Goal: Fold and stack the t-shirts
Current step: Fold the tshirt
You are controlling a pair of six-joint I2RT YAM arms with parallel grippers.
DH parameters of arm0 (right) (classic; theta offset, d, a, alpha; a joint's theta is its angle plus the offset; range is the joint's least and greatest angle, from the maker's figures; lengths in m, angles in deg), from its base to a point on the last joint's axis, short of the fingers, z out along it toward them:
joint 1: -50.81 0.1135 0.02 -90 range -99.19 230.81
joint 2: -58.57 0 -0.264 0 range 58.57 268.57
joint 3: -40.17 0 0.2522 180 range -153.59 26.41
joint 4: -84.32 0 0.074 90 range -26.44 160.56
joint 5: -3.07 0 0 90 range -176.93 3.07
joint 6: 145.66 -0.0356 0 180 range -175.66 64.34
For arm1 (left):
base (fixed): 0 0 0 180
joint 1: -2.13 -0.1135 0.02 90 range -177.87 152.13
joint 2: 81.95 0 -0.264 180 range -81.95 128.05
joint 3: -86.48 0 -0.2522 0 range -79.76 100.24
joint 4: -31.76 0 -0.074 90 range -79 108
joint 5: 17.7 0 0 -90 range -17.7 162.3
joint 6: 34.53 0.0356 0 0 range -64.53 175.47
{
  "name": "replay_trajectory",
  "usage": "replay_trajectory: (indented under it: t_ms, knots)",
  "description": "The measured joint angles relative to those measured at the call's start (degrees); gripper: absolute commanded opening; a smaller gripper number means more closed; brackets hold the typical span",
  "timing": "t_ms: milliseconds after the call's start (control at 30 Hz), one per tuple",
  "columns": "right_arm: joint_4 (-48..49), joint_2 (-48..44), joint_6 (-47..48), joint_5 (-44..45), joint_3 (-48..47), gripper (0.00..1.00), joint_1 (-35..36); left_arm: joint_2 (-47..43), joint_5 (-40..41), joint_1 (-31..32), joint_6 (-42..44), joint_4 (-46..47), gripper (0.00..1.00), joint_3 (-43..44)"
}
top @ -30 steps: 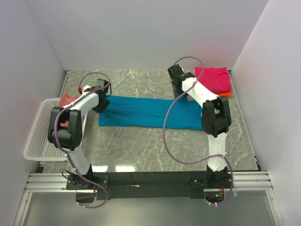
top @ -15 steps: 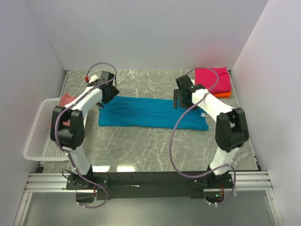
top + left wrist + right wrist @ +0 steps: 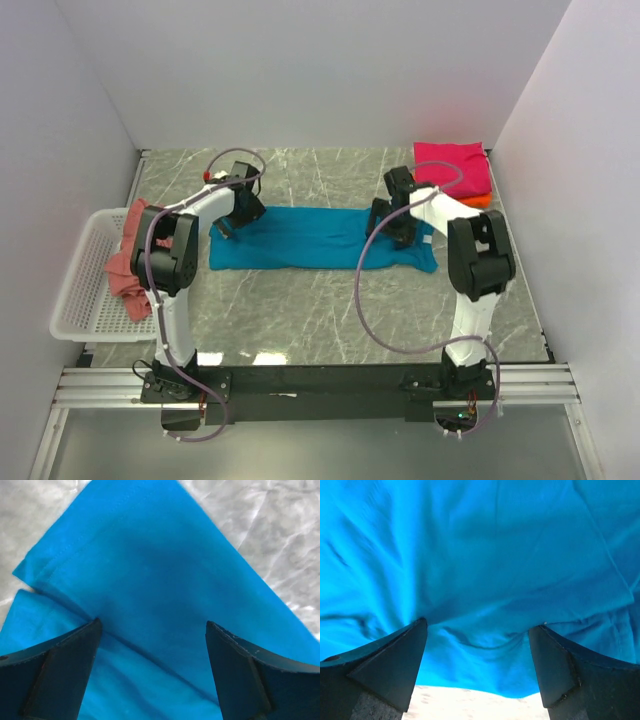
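The teal-blue t-shirt (image 3: pixel 310 238) lies flat as a long folded strip across the middle of the table. My left gripper (image 3: pixel 232 224) is open, low over the strip's left end, its jaws spread above the cloth (image 3: pixel 150 605). My right gripper (image 3: pixel 392 230) is open, low over the strip's right part, jaws spread above rumpled cloth (image 3: pixel 480 570) by its edge. The magenta t-shirt (image 3: pixel 453 167) lies folded on the orange t-shirt (image 3: pixel 478 201) at the back right. The salmon-pink t-shirt (image 3: pixel 128 262) lies in the basket at the left.
A white mesh basket (image 3: pixel 80 295) stands off the table's left edge. White walls enclose the grey marble table (image 3: pixel 300 320) on three sides. Cables loop above both arms.
Both grippers have come down onto the teal-blue strip, the left from the back left, the right from the back. The strip's right end has rumpled a little.
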Motion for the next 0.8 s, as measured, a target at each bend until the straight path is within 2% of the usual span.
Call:
replay_trajectory:
  t_ms: [200, 400, 633, 800]
  knots:
    - [-0.96, 14.16, 1.99, -9.94, -20.85, 0.88, -1.38, -10.01, -1.75, 0.5, -0.87, 2.05, 0.92, -14.4]
    - [-0.26, 29.83, 0.55, -20.57, -45.09, 0.88, -0.68, -22.82, -8.98, 5.42, -2.43, 2.64, 0.92, -29.73]
    - [11.34, 41.44, -10.03, -29.77, -59.43, 0.9, 2.99, -25.77, -17.11, 14.05, -4.09, 3.5, 0.93, -33.18]
    - [21.14, 44.04, -17.0, -29.66, -60.78, 0.9, 4.66, -25.99, -24.74, 19.87, -5.27, 5.99, 0.93, -34.32]
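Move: The blue t-shirt lies as a long strip under both open hands. Its middle is about 25 cm to the left hand's right and 5 cm back, and some 21 cm to the right hand's left and 3 cm back, about at fingertip height. The salmon shirt in the basket is roughly 36 cm left of the left hand and 15 cm back; the red folded shirt is some 17 cm ahead of the right hand and 19 cm to its right. With fingers staying wide open on the cloth, both hands swing the blue t-shirt counter-clockwise by its two ends: the left hand drags straight back, then back and right, some 25 cm in all and nearly level, turning clockwise. The right goes forward and increasingly left about 30 cm, rising some 5 cm as its wrist rolls about 40 degrees, swinging the fingertips leftward. ##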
